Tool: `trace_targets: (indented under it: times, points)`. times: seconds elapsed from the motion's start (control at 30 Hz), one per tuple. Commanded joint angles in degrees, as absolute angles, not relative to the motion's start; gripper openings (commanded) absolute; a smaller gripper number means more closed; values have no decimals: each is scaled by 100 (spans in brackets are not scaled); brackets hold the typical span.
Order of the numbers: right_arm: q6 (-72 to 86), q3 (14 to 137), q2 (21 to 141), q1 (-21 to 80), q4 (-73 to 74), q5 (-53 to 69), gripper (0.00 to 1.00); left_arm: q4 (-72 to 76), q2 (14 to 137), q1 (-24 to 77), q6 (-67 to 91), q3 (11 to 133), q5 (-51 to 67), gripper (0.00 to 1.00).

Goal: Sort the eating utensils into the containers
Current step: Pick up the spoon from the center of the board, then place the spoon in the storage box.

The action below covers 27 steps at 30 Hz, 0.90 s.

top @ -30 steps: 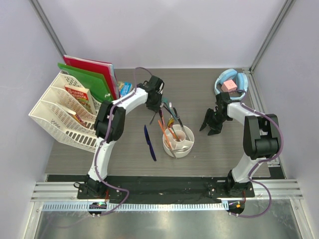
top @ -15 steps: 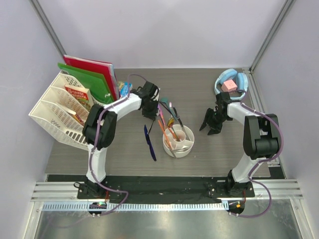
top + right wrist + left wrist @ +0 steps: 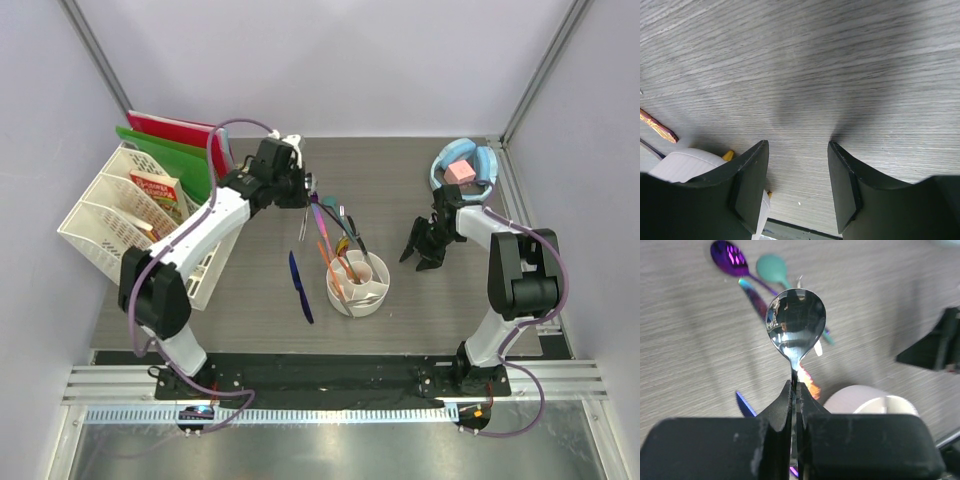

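Note:
My left gripper (image 3: pixel 796 387) is shut on the thin handle of a silver spoon (image 3: pixel 796 325), whose bowl points away from the wrist camera. In the top view the left gripper (image 3: pixel 296 190) hangs above the table behind the white divided cup (image 3: pixel 362 286). Below the spoon lie a purple spoon (image 3: pixel 730 257), a teal spoon (image 3: pixel 772 267) and an iridescent piece (image 3: pixel 755 295). Left of the cup lies a dark blue knife (image 3: pixel 300 285). Orange pieces (image 3: pixel 343 268) stand in the cup. My right gripper (image 3: pixel 420 255) stands open with nothing between its fingers, low over the table right of the cup (image 3: pixel 685 162).
A white lattice file rack (image 3: pixel 120 230) with books stands at the left, with red and green folders (image 3: pixel 180 150) behind it. A light blue bowl holding a pink cube (image 3: pixel 462 168) sits at the back right. More loose utensils (image 3: pixel 337 222) lie just behind the cup.
The left gripper closed on the silver spoon and rose back and to the left with it, away from the utensil pile. The right arm has not moved.

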<state>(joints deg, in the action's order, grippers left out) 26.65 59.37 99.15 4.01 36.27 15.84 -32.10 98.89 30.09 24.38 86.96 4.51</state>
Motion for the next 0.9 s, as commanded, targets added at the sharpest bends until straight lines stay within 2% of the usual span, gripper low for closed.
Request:
trace_targets:
  times: [0.0,0.2,0.43,0.67,0.87]
  points:
    - [2628,6117,9949,395,3551,1635,56,-2734,9047,2988,3066,8631,413,0]
    - [2724,6143,10011,396,3411,1749,56,-2162,8000,3698,3331,8253,168,0]
    - [2769,6231,10064,387,3278,1811,56,-1619,7586,4323,3217,7736,237,0]
    - [2716,6135,9906,387,3199,1775,56,-230,7812,4500,3015,6698,360,0]
    - [2646,5863,9624,387,3182,1644,56,-18,8323,4745,2663,7100,404,0]
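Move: The left hand already holds the silver spoon; the white container stands about 13 cm back and 15 cm to the right, its middle some 12 below. Lying some 17 cm below that hand are the blue knife, 13 back and 2 to the right; the rainbow knife, 2 ahead and 7 right; and the green spoon, 4 ahead and 12 right. From the right hand, the container is about 16 cm left and 5 back, slightly above. Left hand, keeping the spoon pinched, arcs up 15 cm, then sinks 9, going back and right towards the container. ##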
